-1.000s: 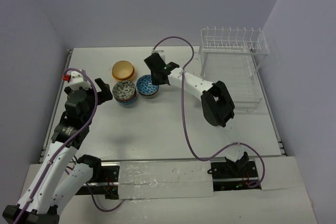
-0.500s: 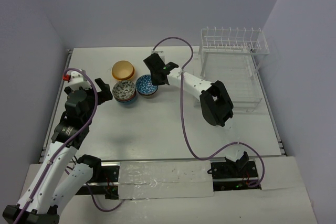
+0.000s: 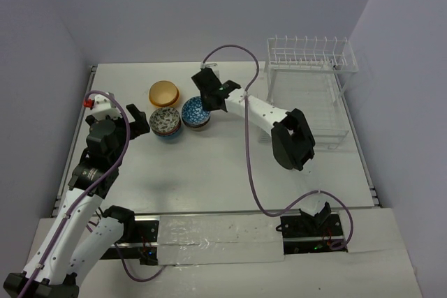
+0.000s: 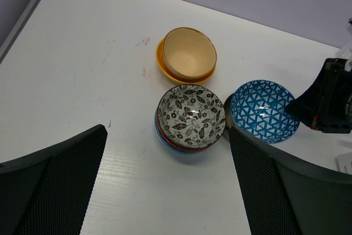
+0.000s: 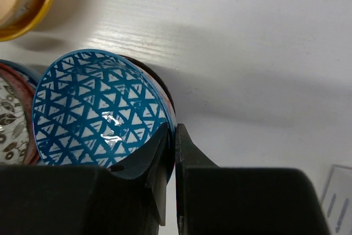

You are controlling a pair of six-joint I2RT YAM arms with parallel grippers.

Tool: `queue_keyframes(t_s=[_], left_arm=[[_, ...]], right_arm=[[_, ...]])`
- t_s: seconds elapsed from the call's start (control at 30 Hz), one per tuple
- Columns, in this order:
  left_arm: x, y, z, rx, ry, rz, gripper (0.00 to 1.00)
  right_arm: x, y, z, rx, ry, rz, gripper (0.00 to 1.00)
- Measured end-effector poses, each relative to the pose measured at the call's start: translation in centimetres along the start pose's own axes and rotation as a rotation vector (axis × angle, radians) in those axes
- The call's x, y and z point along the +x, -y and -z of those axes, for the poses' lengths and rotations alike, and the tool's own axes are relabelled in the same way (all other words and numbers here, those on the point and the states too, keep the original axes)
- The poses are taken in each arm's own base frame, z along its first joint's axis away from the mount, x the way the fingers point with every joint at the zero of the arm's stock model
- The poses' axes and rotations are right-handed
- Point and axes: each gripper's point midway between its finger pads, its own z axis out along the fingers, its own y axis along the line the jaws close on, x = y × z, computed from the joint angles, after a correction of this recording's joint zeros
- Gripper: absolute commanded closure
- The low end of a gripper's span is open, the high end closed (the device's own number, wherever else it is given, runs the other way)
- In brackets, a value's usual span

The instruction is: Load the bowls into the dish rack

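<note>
My right gripper (image 5: 172, 136) is shut on the rim of the blue-white triangle-patterned bowl (image 5: 99, 111), one finger inside and one outside; the bowl sits atop a darker bowl beneath it (image 3: 196, 112). In the left wrist view the same bowl (image 4: 264, 109) is at the right. Left of it a brown leaf-patterned bowl (image 4: 191, 115) tops a stack of red and blue bowls (image 3: 166, 123). A tan bowl in an orange-yellow one (image 4: 186, 53) stands behind (image 3: 164, 93). My left gripper (image 4: 165, 191) is open and empty, left of the stack. The dish rack (image 3: 307, 85) stands at the far right.
Part of the dish rack's white base (image 5: 336, 199) lies on the table right of my right gripper. The right arm's purple cable (image 3: 237, 57) loops over the table's back. The table's left edge (image 3: 77, 137) is near my left arm.
The right gripper with the blue-white bowl has shifted very slightly; the left arm has not moved.
</note>
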Motion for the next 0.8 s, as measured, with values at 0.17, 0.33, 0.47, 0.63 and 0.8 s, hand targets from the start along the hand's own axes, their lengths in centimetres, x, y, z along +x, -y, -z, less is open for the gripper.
queue_keyframes(t_s=[0.17, 0.33, 0.47, 0.63, 0.8], left_arm=[[-0.1, 0.0, 0.1, 0.001, 0.003, 0.001, 0.01], [-0.2, 0.0, 0.2, 0.003, 0.009, 0.003, 0.01], [-0.3, 0.0, 0.2, 0.004, 0.010, 0.003, 0.01], [-0.5, 0.0, 0.4, 0.007, 0.020, 0.002, 0.01], [-0.8, 0.0, 0.6, 0.010, 0.029, 0.004, 0.01]], right_arm=[[-2.4, 0.1, 2.8, -0.018, 0.064, 0.010, 1.00], [-6.3, 1.1, 8.4, -0.029, 0.175, 0.029, 1.00], [-10.5, 3.9, 14.6, 0.032, 0.312, 0.060, 1.00], [-17.1, 8.6, 22.3, 0.193, 0.515, 0.070, 1.00], [-20.3, 15.7, 27.0, 0.472, 0.599, 0.064, 1.00]])
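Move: The right hand already grips the blue bowl by its right rim, just raised off the brown bowl, whose middle is about 4 cm left, level fore and aft, and 7 cm below. The dish rack's middle lies some 34 cm right, 8 cm ahead and 5 cm higher. The flowered bowl is about 15 cm left, 1 cm back; the yellow bowl 16 cm left, 10 cm ahead, both about 6 cm below. From the left hand the rack is roughly 54 cm right, 23 cm ahead, 10 cm lower. Straight up at first, then up and sweeping right towards the rack's side of the table, the right arm carries the pinched blue bowl away from the stacks, some 33 cm higher and 17 cm across, picking up speed. On the way the wrist tips the fingers up from steeply down to nearly level and swings clockwise, the grip on the rim kept. ##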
